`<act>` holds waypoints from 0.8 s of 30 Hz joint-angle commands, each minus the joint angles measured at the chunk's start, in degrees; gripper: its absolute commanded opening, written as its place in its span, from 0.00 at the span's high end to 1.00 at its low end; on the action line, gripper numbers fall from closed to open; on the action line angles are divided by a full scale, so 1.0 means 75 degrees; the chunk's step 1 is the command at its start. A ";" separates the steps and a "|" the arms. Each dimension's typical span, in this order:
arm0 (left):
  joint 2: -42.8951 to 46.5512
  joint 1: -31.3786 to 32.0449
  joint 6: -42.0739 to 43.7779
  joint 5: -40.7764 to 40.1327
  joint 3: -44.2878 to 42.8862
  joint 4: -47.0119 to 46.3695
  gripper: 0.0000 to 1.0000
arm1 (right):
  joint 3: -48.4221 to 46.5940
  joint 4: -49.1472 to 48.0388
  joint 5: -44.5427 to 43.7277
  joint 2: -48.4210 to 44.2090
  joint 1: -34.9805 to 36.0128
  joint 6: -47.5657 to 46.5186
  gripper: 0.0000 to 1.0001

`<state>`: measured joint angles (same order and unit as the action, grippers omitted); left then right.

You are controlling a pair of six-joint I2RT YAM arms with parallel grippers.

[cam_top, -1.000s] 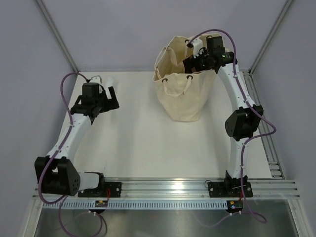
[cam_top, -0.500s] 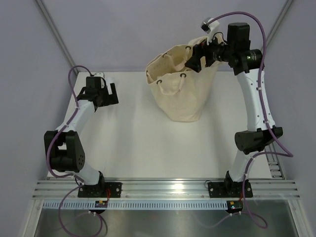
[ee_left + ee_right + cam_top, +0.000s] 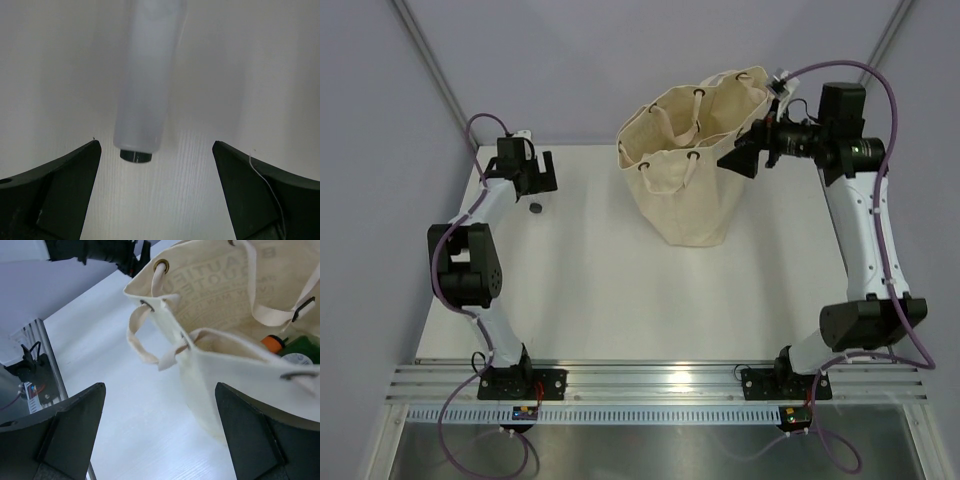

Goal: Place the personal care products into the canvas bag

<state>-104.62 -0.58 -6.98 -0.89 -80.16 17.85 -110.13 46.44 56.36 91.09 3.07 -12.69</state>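
Observation:
The cream canvas bag [image 3: 692, 190] stands upright at the back middle of the table, mouth open. In the right wrist view the canvas bag [image 3: 225, 365] holds an orange product [image 3: 272, 342] and a dark green one [image 3: 301, 351]. My right gripper [image 3: 738, 160] is open and empty, held high just right of the bag's rim; it also shows in the right wrist view [image 3: 159, 386]. A white tube [image 3: 145, 75] with a dark cap [image 3: 135, 156] lies on the table just beyond my open, empty left gripper [image 3: 156, 145]. In the top view that gripper [image 3: 527, 183] is at the far left, the cap [image 3: 533, 208] beside it.
Grey walls close the table's back and sides. An aluminium rail [image 3: 660, 380] with both arm bases runs along the near edge. The bag's front rope handle hangs outside its rim, the back one inside.
My right gripper has come out of the bag's mouth and drawn back to the right, and the bag has settled. My left arm has reached forward and brought its gripper over the white tube.

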 commanded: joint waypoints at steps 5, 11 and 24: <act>-0.2104 -0.0344 0.0486 -0.0222 -0.2435 0.0316 0.01 | 0.3559 -0.0730 0.1040 -0.3026 -0.0877 -0.1155 0.01; -0.3510 -0.0380 0.0159 0.0224 -0.4098 0.1169 0.02 | 0.5213 -0.1046 0.1414 -0.3520 -0.1369 -0.1332 0.00; -0.3983 -0.0368 -0.0369 0.1193 -0.4513 0.2180 0.67 | 0.6187 -0.1551 0.2399 -0.4293 -0.2728 -0.0863 0.00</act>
<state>-136.18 -3.27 -8.93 2.63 -113.89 32.67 -64.62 37.47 69.89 61.58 -15.00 -19.97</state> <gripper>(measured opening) 0.466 0.993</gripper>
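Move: The white bottle lies flat, cap end towards the base, its middle about 8 cm ahead of the left hand, 1 cm to its left and 10 cm below. Roughly level with that hand, some 40 cm to its right, stands the canvas bag. From the right hand, the bag's middle is about 11 cm ahead, 5 cm left and 22 cm below; the white bottle is some 20 cm ahead, 45 cm left and 37 cm below. The white bottle is what the left hand reaches, first forward about 8 cm over it, then down some 9 cm, tipping its fingers 10 to 15 degrees steeper and closing them from wide open to pinch its sides. Meanwhile the right hand, empty and open, draws back and down from the canvas bag, about 10 cm each, easing left afterwards. ##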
